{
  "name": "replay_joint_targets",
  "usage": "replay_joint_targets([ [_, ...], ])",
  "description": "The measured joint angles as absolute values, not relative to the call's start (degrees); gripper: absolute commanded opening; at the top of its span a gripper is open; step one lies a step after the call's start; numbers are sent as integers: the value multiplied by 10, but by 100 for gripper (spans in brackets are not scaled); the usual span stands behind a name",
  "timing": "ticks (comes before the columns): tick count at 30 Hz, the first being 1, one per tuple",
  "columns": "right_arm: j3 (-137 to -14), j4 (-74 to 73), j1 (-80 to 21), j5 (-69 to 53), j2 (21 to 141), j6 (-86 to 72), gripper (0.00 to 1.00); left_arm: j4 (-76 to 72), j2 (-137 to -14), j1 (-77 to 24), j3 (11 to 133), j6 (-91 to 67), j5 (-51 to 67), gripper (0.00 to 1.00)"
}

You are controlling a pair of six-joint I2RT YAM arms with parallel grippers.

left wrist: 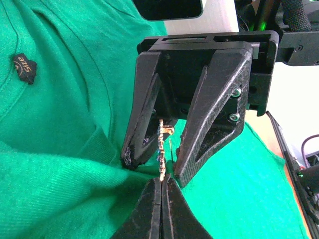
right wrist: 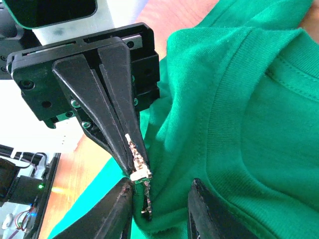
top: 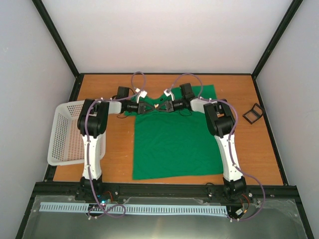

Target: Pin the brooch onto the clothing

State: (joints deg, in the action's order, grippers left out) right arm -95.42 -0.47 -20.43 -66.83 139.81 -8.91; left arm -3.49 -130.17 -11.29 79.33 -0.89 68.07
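The green T-shirt (top: 172,144) lies flat on the wooden table with its collar at the far end. Both grippers meet tip to tip over the collar. My left gripper (top: 147,107) is shut on the small silvery brooch (left wrist: 162,144) and holds it edge-on against the fabric (left wrist: 60,139). In the right wrist view the brooch (right wrist: 137,158) sits at the left gripper's tips (right wrist: 130,167). My right gripper (right wrist: 159,211) is open, its fingers astride a raised fold of shirt (right wrist: 249,124) just under the brooch. It also shows open in the left wrist view (left wrist: 154,167).
A white mesh basket (top: 65,134) stands at the table's left edge. A small black square box (top: 253,113) lies at the right, beyond the shirt. A black label (left wrist: 25,67) sits inside the shirt's neck. White walls close in the table.
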Motion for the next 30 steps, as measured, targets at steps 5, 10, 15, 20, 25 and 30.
replay_joint_targets([
  [5, -954, 2, -206, -676, 1399, -108, 29, -58, -1282, -113, 767, -2, 667, 1],
  [10, -955, 13, -207, -692, 1399, -123, 29, -83, -1253, -114, 737, 19, 651, 1],
  [15, -958, 25, -208, -715, 1399, -131, 29, -94, -1228, -115, 716, 58, 642, 1],
  [20, -959, 42, -207, -741, 1399, -150, 29, -86, -1207, -116, 705, 133, 638, 1],
  [25, -956, 88, -208, -771, 1401, -192, 30, -87, -1173, -116, 681, 185, 625, 1],
  [30, -934, 175, -208, -782, 1403, -268, 31, -107, -1156, -116, 660, 201, 615, 0],
])
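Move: The left fingers already pinch the brooch, its middle about 2 cm to their right, with the raised shirt fold there too, some 1 cm below. From the partly open right hand the brooch lies roughly 2 cm left and 1 cm back, the fold about 2 cm left and 1 cm below. The shirt's neckline is about 6 cm ahead, 7 cm right and 4 cm below the left hand. Both hands lift about 4 cm, easing back, the left rolling some 30 degrees with the brooch still pinched. ##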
